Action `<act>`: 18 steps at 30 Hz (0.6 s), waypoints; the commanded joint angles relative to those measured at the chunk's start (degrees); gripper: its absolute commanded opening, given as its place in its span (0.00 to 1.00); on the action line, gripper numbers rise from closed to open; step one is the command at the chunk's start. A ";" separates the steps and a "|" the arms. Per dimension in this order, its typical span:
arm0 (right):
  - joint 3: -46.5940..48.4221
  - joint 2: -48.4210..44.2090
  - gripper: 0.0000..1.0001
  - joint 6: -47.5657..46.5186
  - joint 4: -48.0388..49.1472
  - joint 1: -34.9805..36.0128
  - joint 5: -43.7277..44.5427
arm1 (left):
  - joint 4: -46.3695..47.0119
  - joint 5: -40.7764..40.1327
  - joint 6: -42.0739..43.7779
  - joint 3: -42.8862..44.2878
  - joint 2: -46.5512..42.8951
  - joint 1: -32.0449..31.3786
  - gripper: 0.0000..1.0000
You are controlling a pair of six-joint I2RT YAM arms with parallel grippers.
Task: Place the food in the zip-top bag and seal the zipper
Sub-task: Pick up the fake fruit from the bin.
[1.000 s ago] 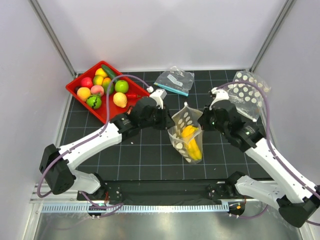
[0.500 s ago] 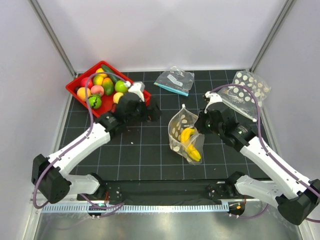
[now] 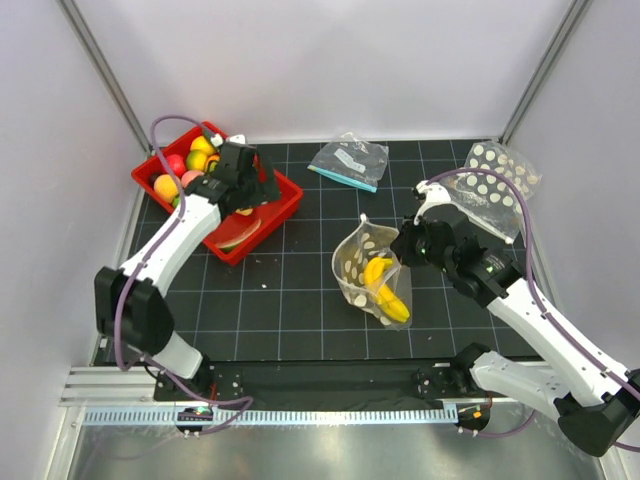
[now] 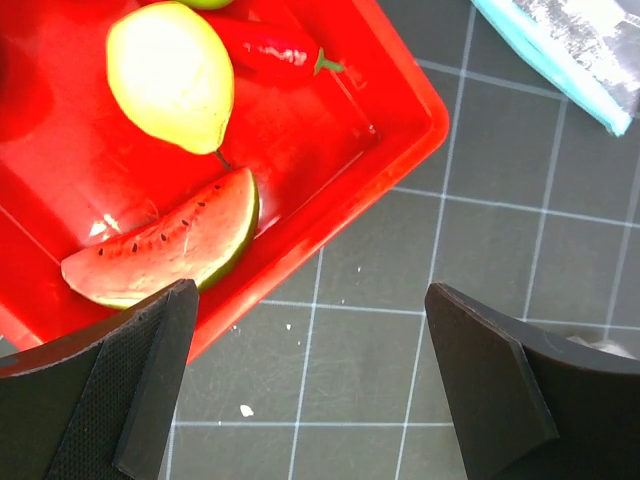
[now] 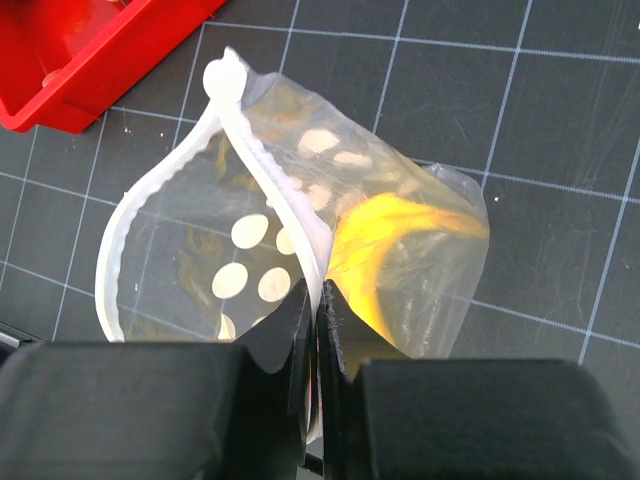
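The zip-top bag (image 3: 362, 262) stands open mid-table with yellow bananas (image 3: 385, 290) inside; they show yellow through the plastic (image 5: 400, 250) in the right wrist view. My right gripper (image 3: 405, 245) (image 5: 318, 300) is shut on the bag's rim, pinching the white zipper (image 5: 226, 80) strip between its fingers. My left gripper (image 3: 258, 192) (image 4: 310, 330) hangs wide open and empty over the near edge of the red tray (image 3: 285, 205). Food lies in the tray: a watermelon slice (image 4: 165, 250), a yellow fruit (image 4: 170, 75), a red chili (image 4: 275, 50) and more fruits (image 3: 190, 160).
A clear undotted bag with a teal strip (image 3: 350, 160) (image 4: 560, 60) lies at the back centre. Another dotted bag (image 3: 495, 180) lies at the back right, behind my right arm. The tray's corner (image 5: 90, 60) is close to the bag's left.
My left arm swung away from the bag, back and left to the red tray, and its gripper opened wide. The right gripper kept hold of the bag's rim.
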 commanded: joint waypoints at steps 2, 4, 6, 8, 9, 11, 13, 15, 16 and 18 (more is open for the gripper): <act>2.75 -0.41 0.12 -1.55 1.42 -0.13 -0.67 | -8.44 -0.43 0.90 12.73 5.59 -0.04 1.00; 2.66 -0.32 0.12 -1.55 1.51 -0.22 -1.11 | -11.89 -1.12 0.54 16.52 7.53 -0.04 1.00; 2.75 0.12 0.12 -1.64 1.51 -0.13 -1.03 | -15.31 -2.53 2.63 19.96 9.65 0.05 1.00; 3.01 0.47 0.12 -1.73 1.24 -0.05 -1.20 | -17.34 -4.55 3.88 24.10 12.81 0.31 1.00; 3.19 0.65 0.12 -1.73 1.16 -0.13 -1.20 | -19.09 -5.69 5.19 26.64 13.87 0.93 1.00; 3.28 0.91 0.12 -1.38 1.07 -0.13 -1.72 | -20.25 -7.01 5.55 28.24 17.11 1.72 1.00; 4.15 1.61 0.13 -1.47 0.46 -0.05 -1.99 | -20.07 -6.84 6.60 29.82 19.32 3.12 1.00; 5.82 2.93 0.13 -2.08 -1.21 -0.05 -1.20 | -21.91 -7.63 6.09 33.40 23.44 4.53 1.00; 7.31 4.24 0.13 -2.34 -2.44 -0.05 -0.94 | -23.49 -7.46 5.65 34.30 24.59 4.88 1.00; 8.98 5.21 0.13 -3.05 -4.02 -0.13 0.28 | -23.77 -7.37 5.73 34.84 26.61 5.32 0.99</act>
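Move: The lemon lies in the red bin about 8 cm ahead of the open left hand, 7 cm to its left and some 15 cm below. From that hand the green apple is roughly 15 cm ahead and 6 cm left, the red chili 11 cm ahead and 2 cm left, and the watermelon slice 2 cm ahead and 7 cm left, all similarly low. From the right hand the lemon is some 21 cm ahead, 37 cm left and 18 cm below. The right hand's closed fingers keep pinching the bag's mouth and hold it practically still. The left hand heads forward over the bin towards the lemon, about 7 cm, drifting left near the end; it arcs up some 3 cm, then starts sinking back. Its fingers stay wide open and tip about 10 degrees more downward, touching nothing, while the wrist rolls slightly, left side up. ##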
